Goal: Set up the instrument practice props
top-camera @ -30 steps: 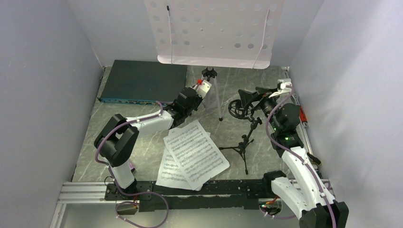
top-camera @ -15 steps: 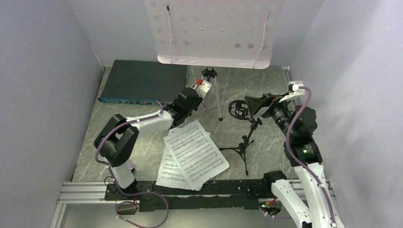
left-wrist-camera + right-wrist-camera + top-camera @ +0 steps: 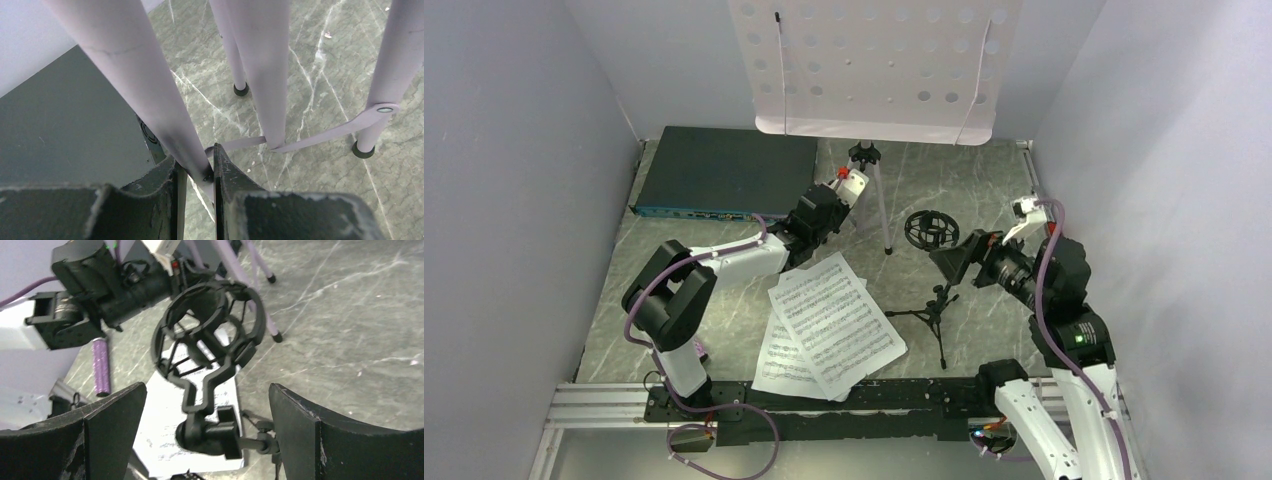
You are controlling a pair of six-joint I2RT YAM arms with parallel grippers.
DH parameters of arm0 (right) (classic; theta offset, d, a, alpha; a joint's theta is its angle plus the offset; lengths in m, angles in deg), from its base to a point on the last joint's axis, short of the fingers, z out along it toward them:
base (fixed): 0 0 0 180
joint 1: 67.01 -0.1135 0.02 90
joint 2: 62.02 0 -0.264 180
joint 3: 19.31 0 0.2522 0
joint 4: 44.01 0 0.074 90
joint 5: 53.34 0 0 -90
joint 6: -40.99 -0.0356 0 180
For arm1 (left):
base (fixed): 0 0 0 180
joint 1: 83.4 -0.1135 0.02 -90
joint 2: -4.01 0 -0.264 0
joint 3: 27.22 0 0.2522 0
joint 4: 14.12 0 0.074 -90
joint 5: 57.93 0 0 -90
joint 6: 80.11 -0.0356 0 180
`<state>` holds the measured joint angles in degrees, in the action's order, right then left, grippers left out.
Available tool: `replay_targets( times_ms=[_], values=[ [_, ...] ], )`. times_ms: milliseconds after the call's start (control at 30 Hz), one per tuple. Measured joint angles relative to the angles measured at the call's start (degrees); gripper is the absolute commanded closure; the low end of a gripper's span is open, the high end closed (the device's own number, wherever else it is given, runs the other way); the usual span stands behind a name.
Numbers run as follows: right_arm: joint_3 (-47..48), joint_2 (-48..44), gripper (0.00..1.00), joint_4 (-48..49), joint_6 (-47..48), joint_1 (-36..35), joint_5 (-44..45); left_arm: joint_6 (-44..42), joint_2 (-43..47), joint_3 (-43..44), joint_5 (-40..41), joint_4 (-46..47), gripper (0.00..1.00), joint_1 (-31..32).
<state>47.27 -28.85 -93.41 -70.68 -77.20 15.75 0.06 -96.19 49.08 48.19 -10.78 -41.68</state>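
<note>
The pale lilac music stand (image 3: 874,70) rises at the back on its tripod legs (image 3: 250,60). My left gripper (image 3: 848,190) (image 3: 196,170) is shut on one slanted leg, low down. Two sheet-music pages (image 3: 829,325) lie overlapping on the floor in front. To their right stands the black tripod mic stand (image 3: 936,305), topped by a ring-shaped holder (image 3: 929,228) (image 3: 210,335). My right gripper (image 3: 954,262) (image 3: 206,390) is open just right of the stand's neck, with the clamp knob between its wide-apart jaws, untouched. The purple microphone (image 3: 101,366) lies on the floor by the left arm.
A flat dark box (image 3: 724,170) (image 3: 60,130) with a blue front edge lies at the back left, close to the gripped leg. Grey walls close in on both sides and at the back. A metal rail (image 3: 594,400) runs along the near edge.
My right gripper has pulled back from beside the ring holder toward the near side and now faces the stand's neck, still open. The left gripper and music stand have not moved.
</note>
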Motion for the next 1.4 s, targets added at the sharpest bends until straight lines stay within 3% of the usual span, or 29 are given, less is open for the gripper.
replay_targets(
  times_ms=[100,267,433,1000,1133,1400],
  values=[
    [-0.57,-1.42,0.15,-0.85,-0.02,0.00,-2.99,-0.02,0.00,-0.33,0.00,0.61,0.97,0.02],
    [-5.88,-2.16,0.39,0.22,-0.11,0.00,-6.54,-0.02,0.00,-0.42,0.04,0.72,0.97,0.07],
    [-9.99,-2.19,0.48,2.86,-0.24,0.00,-9.49,0.00,0.24,-0.76,0.02,0.94,0.97,0.11],
    [-20.65,-3.96,0.50,26.29,-4.59,-1.64,-18.64,0.00,0.42,-0.96,0.24,0.98,0.97,0.28],
    [-23.06,-3.43,0.50,32.33,-6.14,-6.47,-17.75,0.02,0.42,-0.96,0.28,0.94,0.97,0.33],
    [-23.65,5.05,0.50,41.13,-6.45,-24.17,-10.29,0.07,0.50,-0.96,0.31,0.83,0.97,0.33]
  ],
)
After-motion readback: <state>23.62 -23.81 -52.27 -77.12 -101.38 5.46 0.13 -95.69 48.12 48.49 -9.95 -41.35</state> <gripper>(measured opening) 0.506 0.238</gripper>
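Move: The right hand, its fingers wide open, has the mic stand's clamp joint about 4 cm below it, 2 cm ahead and 2 cm to the left; the shock mount sits some 6 cm ahead, 5 cm left and 4 cm down. The stand's tripod base is nearly straight below; the sheet music lies about 21 cm left and 6 cm back, on the table. From the left hand the clamp joint is roughly 17 cm back, 21 cm right and 10 cm up. The right hand dips 5 cm, closes on the clamp joint, then swings it some 10 cm left, turning counter-clockwise. ##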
